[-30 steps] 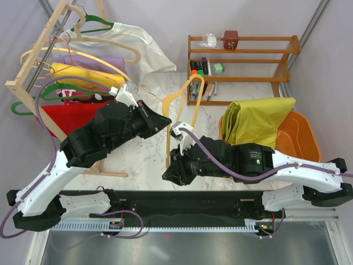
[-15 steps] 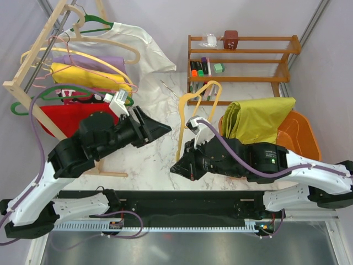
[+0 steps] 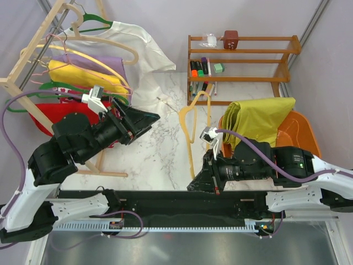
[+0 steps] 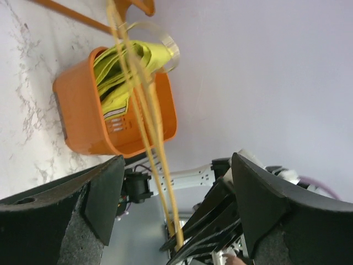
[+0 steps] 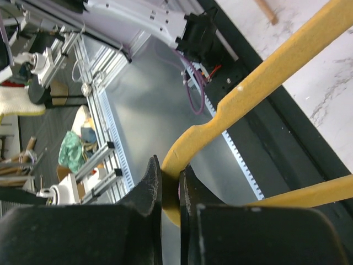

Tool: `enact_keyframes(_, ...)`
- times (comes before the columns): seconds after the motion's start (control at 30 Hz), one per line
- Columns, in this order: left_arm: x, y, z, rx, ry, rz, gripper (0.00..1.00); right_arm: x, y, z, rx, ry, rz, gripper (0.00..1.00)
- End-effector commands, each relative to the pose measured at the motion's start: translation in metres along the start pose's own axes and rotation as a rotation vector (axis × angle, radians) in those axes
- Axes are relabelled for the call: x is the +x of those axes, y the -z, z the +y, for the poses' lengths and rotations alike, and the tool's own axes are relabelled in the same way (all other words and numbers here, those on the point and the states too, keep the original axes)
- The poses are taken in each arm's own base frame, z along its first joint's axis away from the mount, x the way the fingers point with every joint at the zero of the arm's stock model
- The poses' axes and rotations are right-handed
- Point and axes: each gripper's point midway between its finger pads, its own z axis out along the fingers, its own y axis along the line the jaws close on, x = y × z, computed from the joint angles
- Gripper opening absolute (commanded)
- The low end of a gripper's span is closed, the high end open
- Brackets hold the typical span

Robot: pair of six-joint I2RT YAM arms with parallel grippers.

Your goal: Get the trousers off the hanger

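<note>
The lime-yellow trousers (image 3: 259,118) lie folded in the orange basket (image 3: 302,141) at the right, apart from the hanger. The pale yellow-orange hanger (image 3: 191,130) is bare and held on edge above the marble table. My right gripper (image 3: 196,184) is shut on its lower corner, and the right wrist view shows the jaws pinching the hanger's curved end (image 5: 190,146). My left gripper (image 3: 150,118) is open and empty, left of the hanger and not touching it. In the left wrist view the hanger's bars (image 4: 148,118) run between the wide-open fingers (image 4: 105,193), with the basket (image 4: 83,121) and trousers (image 4: 118,72) beyond.
A wooden clothes rack (image 3: 33,66) stands at the far left with red (image 3: 49,113), golden-yellow (image 3: 83,74) and purple garments and a white shirt (image 3: 140,47) on hangers. A wooden shelf (image 3: 242,61) with small items stands at the back.
My right gripper has carried the hanger to the right and toward the near edge. My left arm has drawn back to the left, away from the hanger, still open.
</note>
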Motion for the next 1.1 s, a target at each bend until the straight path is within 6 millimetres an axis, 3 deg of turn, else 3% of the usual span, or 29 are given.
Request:
enact_keyframes(0.0, -0.022, -0.014, -0.026, 0.019, 0.027, -0.082, 0.85, 0.013, -0.002, 0.012, -0.085, 0.05, 0.067, 0.0)
enact_keyframes(0.23, -0.017, -0.031, -0.024, 0.005, -0.001, -0.073, 0.77, 0.013, 0.006, 0.024, -0.163, 0.083, 0.066, 0.0)
enact_keyframes(0.37, -0.015, -0.03, -0.021, 0.004, -0.022, -0.065, 0.77, 0.012, 0.011, 0.021, -0.149, 0.093, 0.054, 0.0)
enact_keyframes(0.57, -0.016, -0.031, -0.015, -0.012, -0.05, -0.08, 0.75, 0.014, 0.023, 0.036, -0.245, 0.109, 0.055, 0.0)
enact_keyframes(0.77, -0.017, -0.035, -0.016, -0.014, -0.079, -0.079, 0.67, 0.024, 0.031, 0.043, -0.306, 0.121, 0.111, 0.0)
enact_keyframes(0.8, -0.016, -0.036, -0.015, -0.017, -0.094, -0.076, 0.6, 0.025, 0.034, 0.045, -0.316, 0.125, 0.11, 0.0)
enact_keyframes(0.97, -0.015, -0.033, -0.017, -0.005, -0.135, -0.062, 0.44, 0.031, 0.037, 0.044, -0.335, 0.13, 0.131, 0.0)
enact_keyframes(1.07, -0.014, -0.031, -0.017, 0.002, -0.15, -0.057, 0.14, 0.038, 0.036, 0.043, -0.347, 0.134, 0.156, 0.0)
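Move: The hanger's metal hook stands some 5 cm ahead of the open left hand and 5 cm to its right, about level. From the left hand, the yellow trousers in the basket lie about 31 cm right, 3 cm ahead and 22 cm lower; the red trousers hang roughly 19 cm left, 3 cm ahead, 12 cm lower. The right hand already pinches the hanger's end; the hook is about 18 cm ahead of it, 6 cm left, roughly level. Right draws the held hanger back 5 cm, turning counter-clockwise; left reaches 3 cm forward-right, closing around its hook. ##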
